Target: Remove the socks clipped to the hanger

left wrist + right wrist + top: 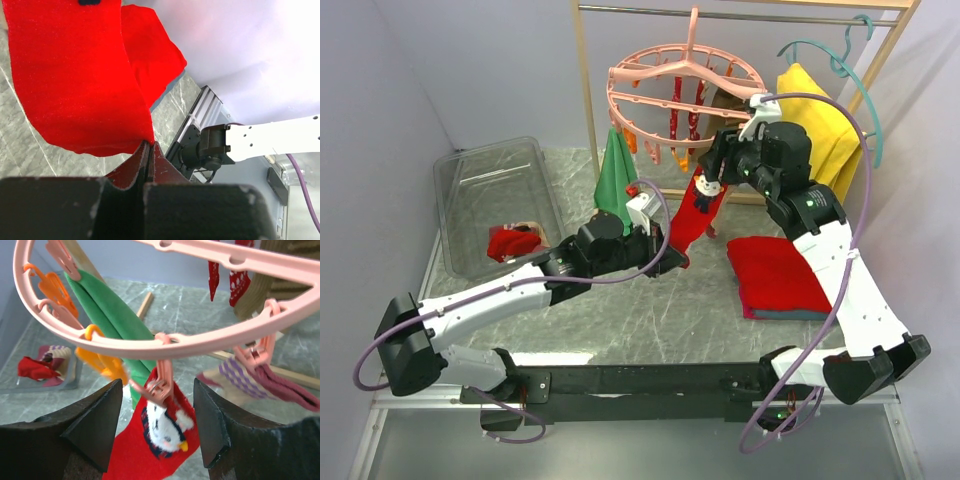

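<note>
The pink hanger (685, 85) hangs from a wooden rack. A red sock with a white penguin (700, 200) hangs from one of its pegs. My left gripper (670, 252) is shut on the sock's lower end; in the left wrist view the gripper (148, 146) pinches the edge of the red sock (75, 75). My right gripper (717, 170) is open at the peg. In the right wrist view the gripper (157, 390) straddles the pink peg (160, 382) that holds the sock (160, 440) under the ring (150, 342). More socks (685, 105) hang inside the ring. A tan sock with purple stripes (245, 372) hangs to the right.
A clear bin (470, 165) at the left holds a red sock (510, 242). A green cloth (615, 175) hangs beside the ring. A folded red cloth (775, 275) lies at the right. A yellow cloth (820, 120) hangs on a teal hanger.
</note>
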{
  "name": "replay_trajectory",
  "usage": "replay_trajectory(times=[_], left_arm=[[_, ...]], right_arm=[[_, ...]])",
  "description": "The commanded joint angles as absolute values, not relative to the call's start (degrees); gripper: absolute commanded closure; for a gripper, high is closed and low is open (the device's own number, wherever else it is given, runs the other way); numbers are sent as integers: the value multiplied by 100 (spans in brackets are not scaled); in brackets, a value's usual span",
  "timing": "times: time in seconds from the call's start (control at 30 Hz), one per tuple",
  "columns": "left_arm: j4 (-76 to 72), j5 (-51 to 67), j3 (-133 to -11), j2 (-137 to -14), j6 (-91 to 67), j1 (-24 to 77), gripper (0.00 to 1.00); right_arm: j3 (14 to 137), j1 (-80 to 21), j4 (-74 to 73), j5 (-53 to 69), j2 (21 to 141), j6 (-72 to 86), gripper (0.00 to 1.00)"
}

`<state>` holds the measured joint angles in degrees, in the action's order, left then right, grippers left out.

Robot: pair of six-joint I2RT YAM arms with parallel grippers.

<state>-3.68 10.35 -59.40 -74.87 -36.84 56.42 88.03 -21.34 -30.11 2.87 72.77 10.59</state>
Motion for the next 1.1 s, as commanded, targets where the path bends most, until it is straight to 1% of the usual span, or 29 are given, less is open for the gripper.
replay_trajectory(times=[0.0,0.13,0.27,0.37,0.57,0.67,0.7,0.87,0.97,1.0,1.07], left_arm=[[-378,1195,-5924,-7260,-3761,5669,99],[-378,1292,-5906,-7119,-3823,5669,99],[-369,1310,-5792,-6909,-3885,5678,99],[-334,1301,-5731,-6786,-3911,5678,99],[-255,1222,-5695,-6548,-3902,5678,99],[-193,1213,-5713,-6478,-3876,5678,99],[-176,1204,-5713,-6460,-3876,5678,99],[-167,1257,-5695,-6399,-3911,5678,99],[-184,1248,-5652,-6337,-3937,5678,99],[-167,1222,-5634,-6320,-3937,5678,99],[-80,1143,-5581,-6302,-3903,5678,99]], right_arm=[[8710,-1951,-2391,993,7180,1046,35],[8701,-1890,-2259,1142,7268,1011,36],[8614,-1802,-2004,1668,7312,1133,37],[8648,-1802,-1942,1845,7409,1160,38],[8648,-1784,-1872,1951,7506,1239,41],[8684,-1784,-1960,1829,7550,1230,41],[8692,-1784,-2038,1767,7550,1213,39],[8604,-1775,-1907,2003,7611,1283,40],[8552,-1775,-1794,2083,7612,1379,47],[8526,-1775,-1680,2083,7603,1423,54],[8508,-1784,-1661,2057,7585,1485,64]])
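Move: The pink clip pinching the top of the red sock is nearly between the right hand's open fingers, roughly 2 cm ahead, 2 cm left and 1 cm below. On the same rim an orange clip lies about 3 cm ahead and 7 cm left; the striped sock hangs about 5 cm ahead, 5 cm right and a little lower. From the left hand, already holding the sock's toe, the pink clip is about 18 cm ahead, 6 cm right and 11 cm higher. Leftward, about 3.5 cm and a touch forward, the right hand works in around the pink clip at the hanger's near rim, rising slightly and sinking back while it turns some 10 degrees counter-clockwise; its fingers then begin to close and come up to the clip. The left hand keeps its pinch on the toe and eases it up, left and back, roughly 5 cm in all. ##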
